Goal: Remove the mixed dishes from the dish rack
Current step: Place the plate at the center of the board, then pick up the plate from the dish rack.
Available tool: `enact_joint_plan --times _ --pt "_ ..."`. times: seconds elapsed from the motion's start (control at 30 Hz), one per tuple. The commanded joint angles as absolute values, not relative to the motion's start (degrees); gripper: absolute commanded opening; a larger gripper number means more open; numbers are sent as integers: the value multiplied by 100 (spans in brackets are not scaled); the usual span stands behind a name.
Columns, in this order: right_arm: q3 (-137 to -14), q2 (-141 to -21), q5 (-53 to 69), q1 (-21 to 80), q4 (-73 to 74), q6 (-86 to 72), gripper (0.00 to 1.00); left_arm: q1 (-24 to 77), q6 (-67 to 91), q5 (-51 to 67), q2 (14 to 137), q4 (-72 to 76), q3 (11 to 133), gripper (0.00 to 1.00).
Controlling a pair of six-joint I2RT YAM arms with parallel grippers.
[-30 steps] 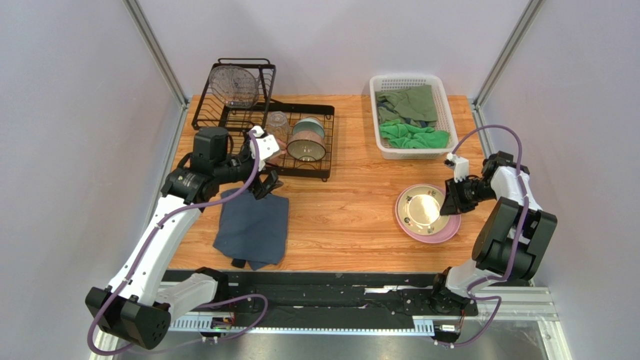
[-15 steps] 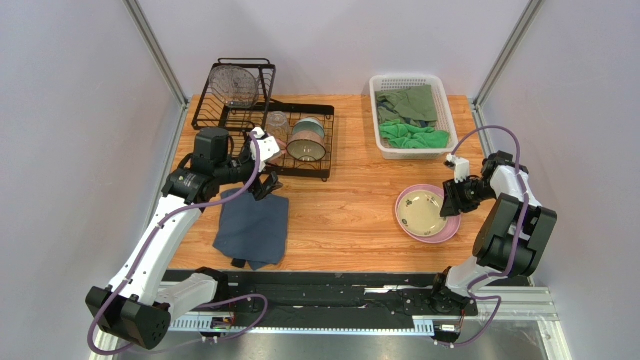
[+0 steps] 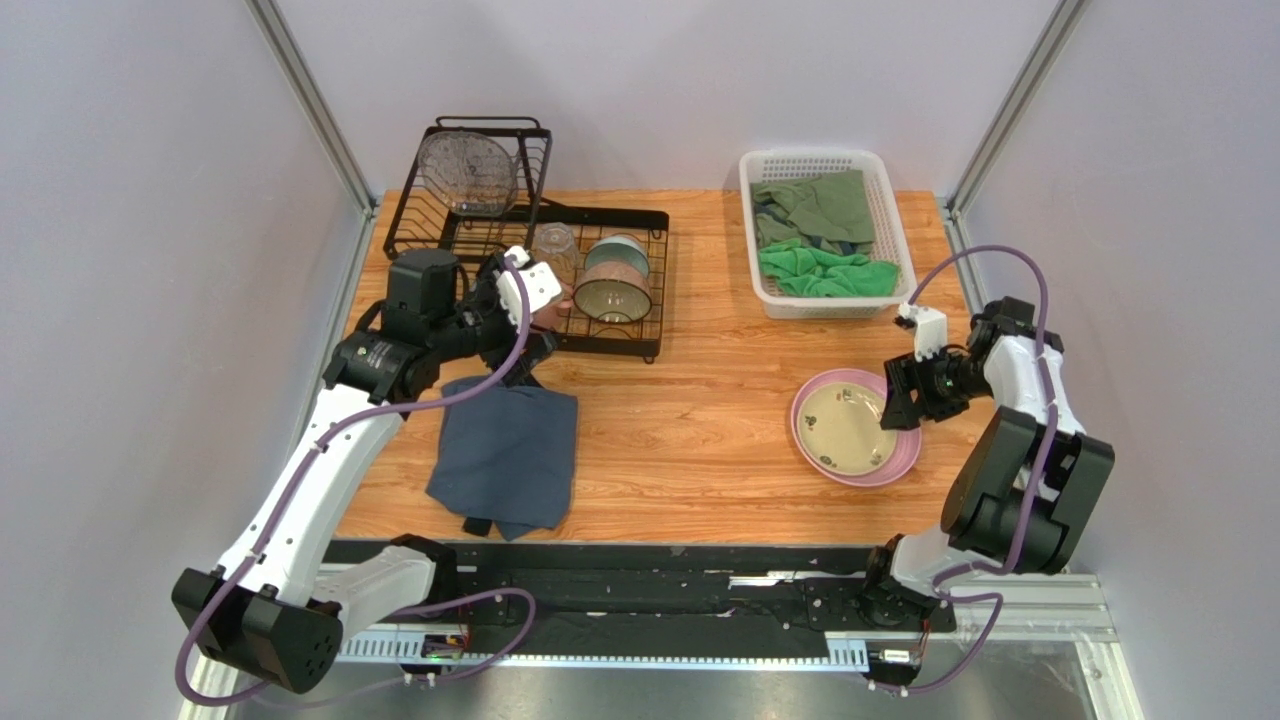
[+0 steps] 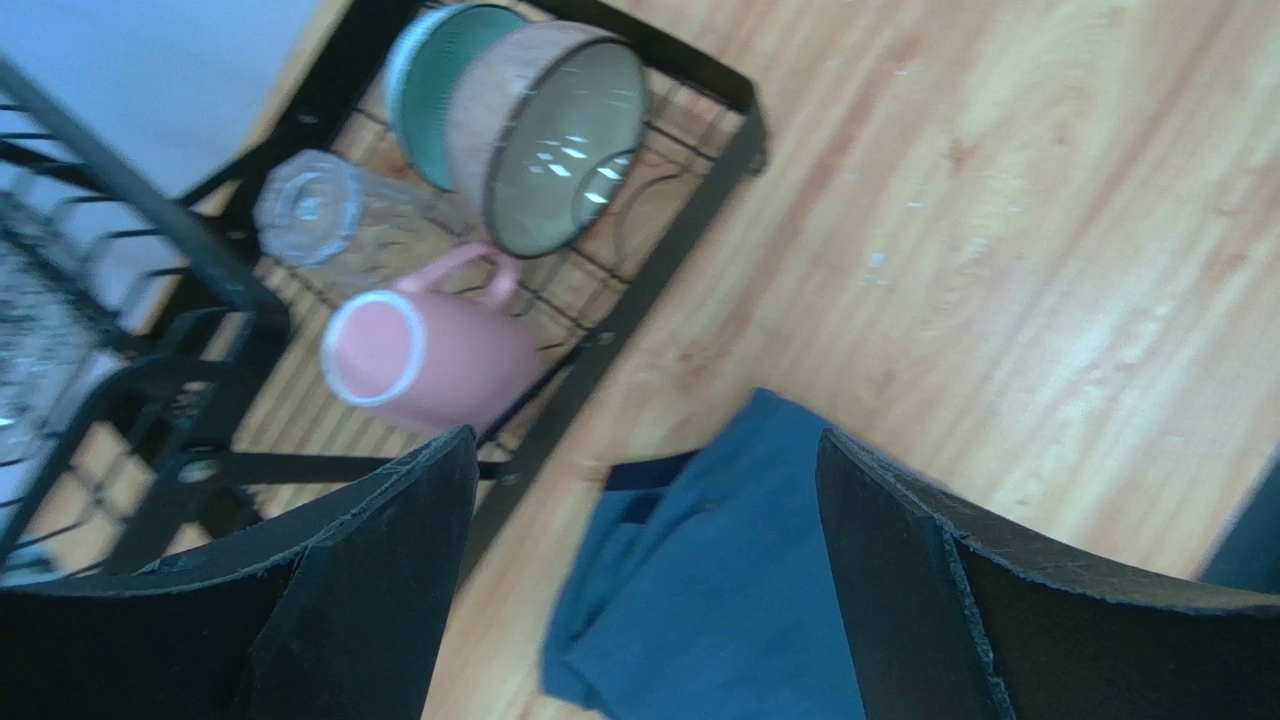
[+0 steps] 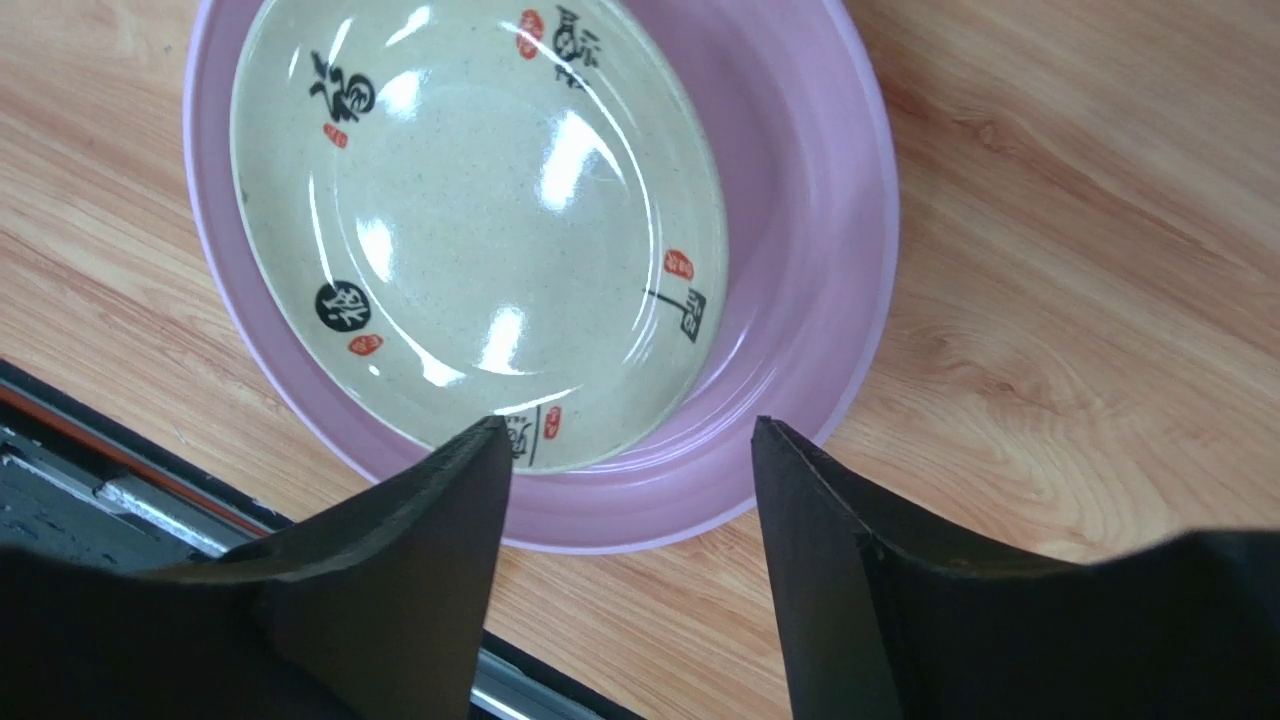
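Observation:
The black wire dish rack (image 3: pixel 658 288) stands at the back left. On its lower tray stand a pink mug (image 4: pixel 421 353) upside down, a clear glass (image 4: pixel 308 210) and a brown bowl (image 4: pixel 564 143) leaning on a teal one. My left gripper (image 4: pixel 646 443) hangs open and empty over the rack's front edge (image 4: pixel 661 255), just short of the mug (image 3: pixel 553 311). At the right, a cream plate (image 5: pixel 466 225) lies flat inside a large pink plate (image 5: pixel 819 225). My right gripper (image 5: pixel 628 435) is open at the plates' right rim (image 3: pixel 902 450), gripping nothing.
A folded blue-grey cloth (image 3: pixel 504 450) lies on the table below the left gripper. A white basket (image 3: pixel 751 255) of green cloths stands at the back right. A round clear piece (image 3: pixel 463 168) sits on the rack's upper shelf. Metal posts flank the table's far corners.
The right gripper has opened and let go of the cream plate, which dropped from a tilt to lie flat in the pink plate. The left gripper has edged toward the rack.

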State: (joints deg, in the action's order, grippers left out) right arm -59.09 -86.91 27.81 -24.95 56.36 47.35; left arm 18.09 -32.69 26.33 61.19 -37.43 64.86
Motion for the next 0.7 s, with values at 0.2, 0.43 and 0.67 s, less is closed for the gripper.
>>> enact_joint_plan --times 0.2,0.43,0.67 --pt "-6626 -7331 3392 -2479 6073 4588 76 1811 -4850 1109 6669 -3322 7909 93" --pt "-6767 -6733 3638 -2093 6082 4351 82 1635 -6476 730 7707 -3761 9490 94" --pt "-6978 -6802 3937 -1881 6196 4175 83 1363 -8066 606 9121 -4438 11143 93"
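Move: The clear patterned plate in the upper rack stands roughly 24 cm ahead of the empty left hand, some 8 cm to its left and about level. Below the way lie the pink mug, about 15 cm ahead, 2 cm left and 19 cm down, and the clear glass, 22 cm ahead, 1 cm right, equally low. From the right hand the cream plate's middle is about 8 cm left, 1 cm ahead and 3 cm below; the pink plate under it is 7 cm left, level fore and aft, 4 cm below. The empty left hand sweeps forward and up by about 15 cm each way and some 5 cm left, over the front of the rack towards the clear patterned plate, rolling left side up and swinging its wide-open fingers round to point more forward. Meanwhile the right hand, already having released the cream plate, rises about 12 cm off its rim, then drifts some 5 cm left over the plates, opening its fingers further as their tips tilt forward. ##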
